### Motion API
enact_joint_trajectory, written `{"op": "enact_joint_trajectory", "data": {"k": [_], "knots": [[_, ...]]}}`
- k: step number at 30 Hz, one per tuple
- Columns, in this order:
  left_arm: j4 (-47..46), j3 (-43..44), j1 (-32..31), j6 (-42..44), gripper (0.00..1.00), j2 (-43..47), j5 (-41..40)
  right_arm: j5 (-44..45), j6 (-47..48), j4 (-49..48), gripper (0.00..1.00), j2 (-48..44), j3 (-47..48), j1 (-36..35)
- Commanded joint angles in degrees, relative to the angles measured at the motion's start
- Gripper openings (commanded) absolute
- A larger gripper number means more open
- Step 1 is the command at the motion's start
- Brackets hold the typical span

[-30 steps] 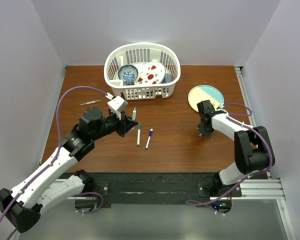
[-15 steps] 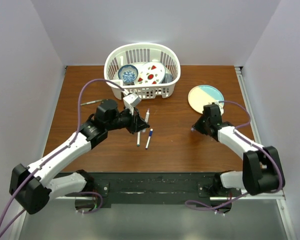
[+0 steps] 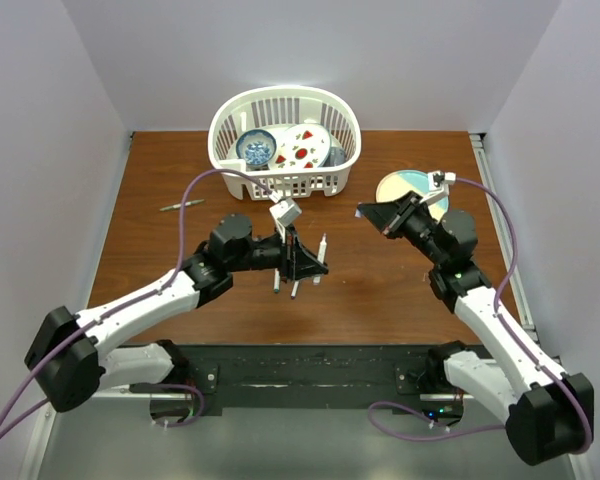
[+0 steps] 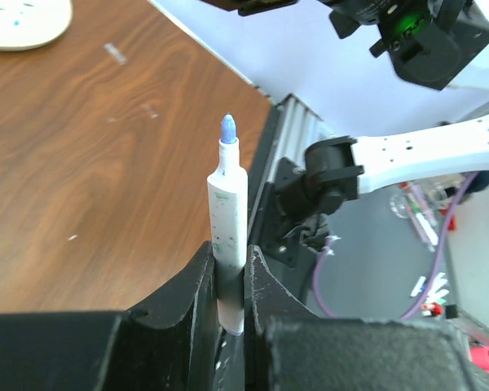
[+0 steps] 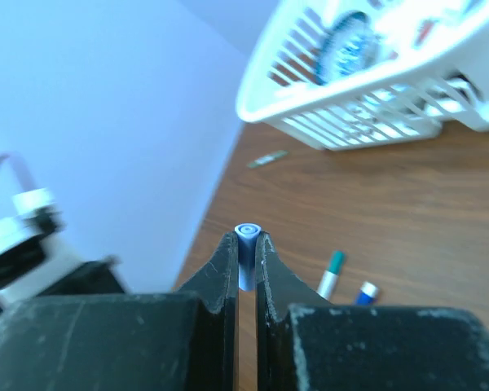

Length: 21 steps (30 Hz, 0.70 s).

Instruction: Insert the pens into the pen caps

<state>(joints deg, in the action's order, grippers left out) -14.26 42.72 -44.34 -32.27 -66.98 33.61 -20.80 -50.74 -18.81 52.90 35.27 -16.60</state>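
My left gripper [image 3: 315,266] [image 4: 230,252] is shut on a white pen [image 4: 227,216] [image 3: 322,248], gripping the lower barrel. The bare blue tip points up and toward the right arm. My right gripper [image 3: 364,213] [image 5: 245,241] is shut on a small blue pen cap [image 5: 246,238], its round end facing outward. In the top view the two grippers face each other over the table's middle, a short gap apart. Two more pens lie on the table, one green-ended [image 5: 332,273] and one blue-ended [image 5: 363,292], partly hidden under the left gripper [image 3: 277,285]. A thin grey pen [image 3: 180,205] lies at the far left.
A white basket [image 3: 332,178] with dishes stands at the back centre. A cream and blue plate [image 3: 410,183] lies at the back right, just behind my right arm. The table's metal rail [image 3: 492,210] runs along the right edge.
Both arms have swung toward the middle. The left gripper carried its pen rightward over the lying pens. The right gripper rose from the table and turned left to face it.
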Motion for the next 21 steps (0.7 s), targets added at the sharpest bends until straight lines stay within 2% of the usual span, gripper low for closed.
{"op": "enact_joint_trajectory", "data": {"k": [1,11,21], "knots": [[-12.79,-0.18,-1.19,-5.60,0.00,-3.32,3.48,-4.43,-4.71,-10.19,0.00,-3.24,-1.34,-1.33],[-17.99,1.66,-1.37,-7.45,0.00,-8.08,6.99,-5.75,-7.71,-16.77,0.00,-3.95,-3.97,-5.80],[-18.87,2.02,-1.37,-8.07,0.00,-8.96,7.44,-6.19,-7.97,-17.58,0.00,-3.42,-4.59,-6.95]]}}
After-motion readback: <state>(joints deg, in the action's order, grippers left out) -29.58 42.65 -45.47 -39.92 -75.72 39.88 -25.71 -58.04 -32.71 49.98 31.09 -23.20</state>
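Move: The pale-blue pen cap in the right fingers is about 11 cm ahead of the left hand, 9 cm to its right and 5 cm higher. The light-blue-tipped pen in the left fingers is some 9 cm back of the right hand, 9 cm left and 3 cm lower. On the table, about 22 cm under the left hand, lie the blue-capped pen, 8 cm ahead and 4 cm left, and the green-capped pen, 11 cm ahead and 10 cm left. The pale-blue cap, still pinched mouth-down in the right fingers, comes about 5 cm back, 4 cm left and 4 cm up towards the bare pen tip, most of the rise early, the hand swinging some 10 degrees counter-clockwise. To meet it, the left hand carries its tip-up pen about 3 cm right, tilting slightly, and both slow with their grips kept. ##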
